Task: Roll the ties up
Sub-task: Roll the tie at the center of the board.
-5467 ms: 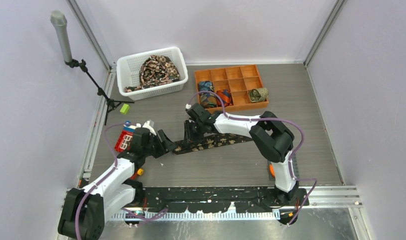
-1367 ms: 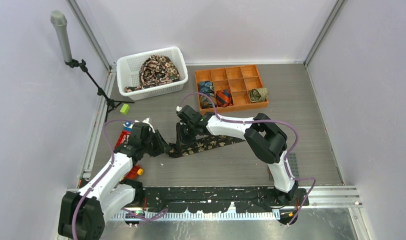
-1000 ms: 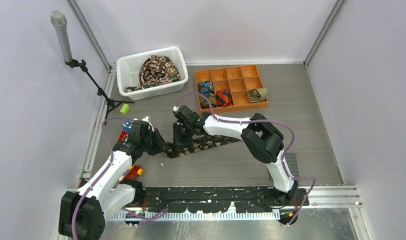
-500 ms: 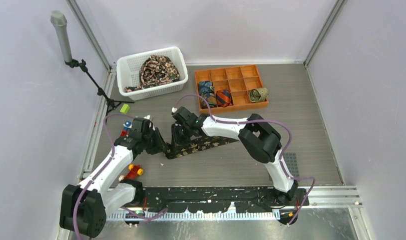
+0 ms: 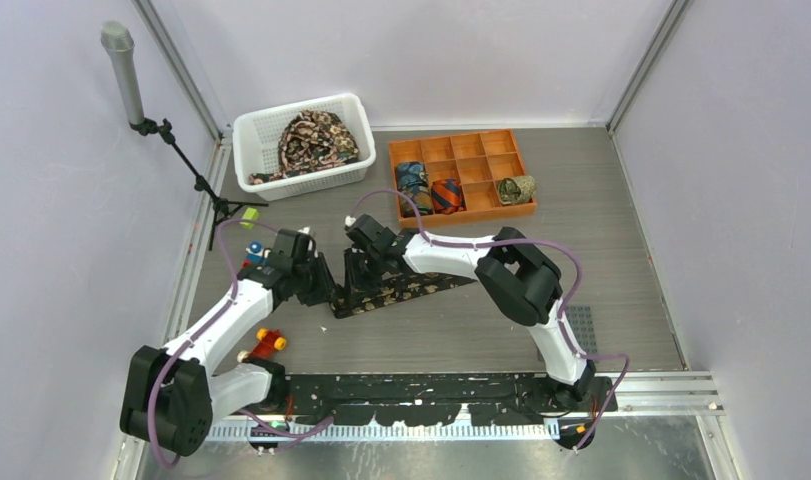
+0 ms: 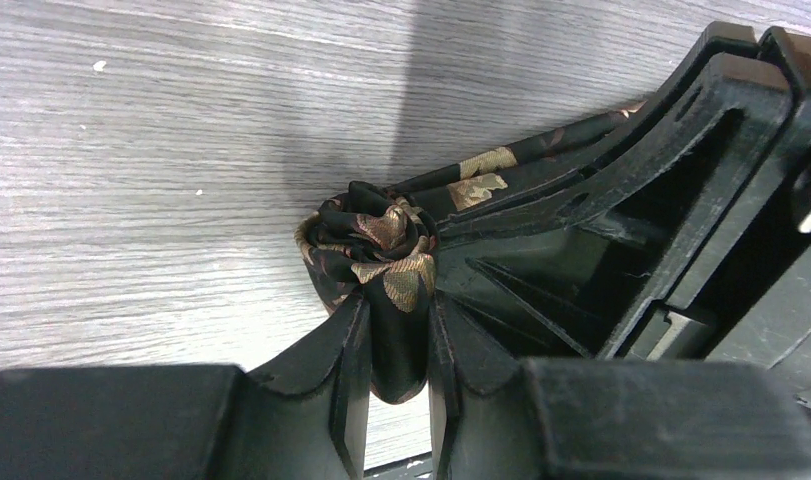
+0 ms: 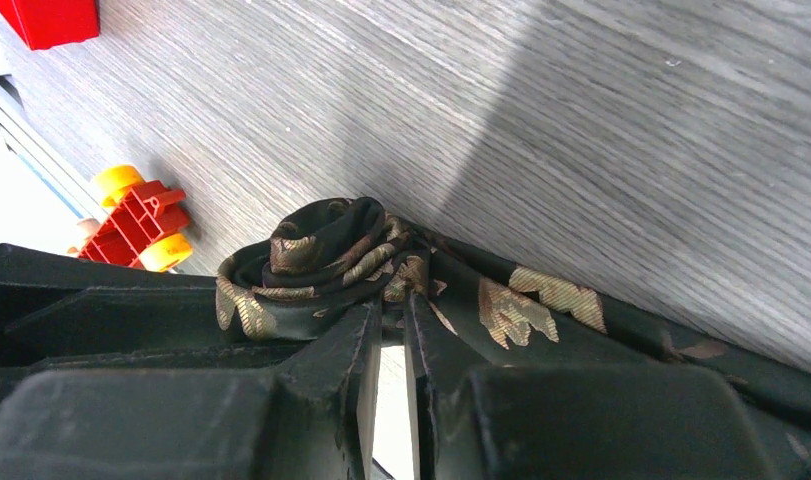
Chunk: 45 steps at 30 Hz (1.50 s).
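A black tie with tan floral print (image 5: 413, 288) lies across the table's middle, its left end wound into a small roll (image 6: 366, 235). My left gripper (image 6: 393, 320) is shut on that roll from the left (image 5: 327, 287). Close on the other side, my right gripper (image 7: 391, 310) is shut on the tie fabric at the roll's edge (image 5: 353, 285). The roll (image 7: 306, 255) bulges just beyond its fingertips, and the flat unrolled part (image 7: 541, 300) trails off to the right. Three rolled ties, blue (image 5: 414, 186), orange-red (image 5: 447, 195) and olive (image 5: 516, 188), sit in the orange tray.
A white basket (image 5: 249, 125) at the back left holds a heap of printed ties. The orange compartment tray (image 5: 436, 150) stands behind the arms. Red and yellow toy pieces (image 5: 264, 343), a green block (image 5: 248, 216) and a microphone stand (image 5: 131, 80) are on the left.
My right gripper and the rolled end have crept left and slightly towards the front. The left arm has swung towards the back. The flat length of tie is shorter than several seconds ago.
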Motion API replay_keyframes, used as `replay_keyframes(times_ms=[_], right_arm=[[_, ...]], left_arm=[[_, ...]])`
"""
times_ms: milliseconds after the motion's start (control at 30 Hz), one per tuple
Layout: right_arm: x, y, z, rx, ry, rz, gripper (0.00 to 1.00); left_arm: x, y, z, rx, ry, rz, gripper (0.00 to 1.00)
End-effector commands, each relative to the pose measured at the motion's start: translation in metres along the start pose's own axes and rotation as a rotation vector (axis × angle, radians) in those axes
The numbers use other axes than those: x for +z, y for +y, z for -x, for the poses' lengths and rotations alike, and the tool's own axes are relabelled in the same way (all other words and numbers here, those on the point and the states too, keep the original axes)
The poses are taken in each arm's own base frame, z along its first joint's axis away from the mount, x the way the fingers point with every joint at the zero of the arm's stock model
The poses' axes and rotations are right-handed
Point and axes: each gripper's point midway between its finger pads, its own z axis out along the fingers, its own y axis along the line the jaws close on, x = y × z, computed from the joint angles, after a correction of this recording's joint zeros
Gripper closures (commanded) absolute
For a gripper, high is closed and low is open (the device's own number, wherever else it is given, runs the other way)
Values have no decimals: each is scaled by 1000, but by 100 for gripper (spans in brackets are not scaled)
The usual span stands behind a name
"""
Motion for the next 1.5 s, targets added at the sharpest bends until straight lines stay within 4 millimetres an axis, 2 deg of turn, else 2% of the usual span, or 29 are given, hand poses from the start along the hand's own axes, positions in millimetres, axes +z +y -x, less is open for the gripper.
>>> replay_keyframes(times_ms=[0,400,633,767,1067,1300,1467], right_arm=[[-6,21,0,-21,-13,71,80],[-33,11,14,-24,-68,43,80],[-50,-18,25,0,-106,-18,80],[-52,-37,24,13,-107,-59,80],[-50,-61,17,1,-96,-143,81],[-41,-68,9,14,-66,-148,82],[-41,-68,9,16,-65,-143,83]], left_arm=[[1,-30,17,17,-42,-82,79],[11,-29,14,42,-27,-14,79],[14,-29,13,57,-22,14,79],[15,-30,12,63,-20,21,79],[14,-30,12,77,-21,33,80],[16,-34,11,94,-14,36,79],[18,-37,8,110,0,39,74]])
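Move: The left hand already pinches the rolled end of the dark tie, the roll about 1 cm right of and 2 cm below its hand point; the flat strip's middle lies some 16 cm to its right, 4 cm lower. The red toy with orange wheels stands about 12 cm back and 14 cm left of it. From the right hand the strip's middle is roughly 11 cm right and 3 cm lower, the roll 4 cm left and 2 cm back. Rightward along the flat strip go both hands: the left keeps its pinch on the roll and carries it about 3 cm right and slightly forward, nearly level. The right starts slowly, then runs some 7 cm right and 3 cm forward away from the roll, lifting a touch before sinking to the strip, its fingertips still almost shut, and stays there. ##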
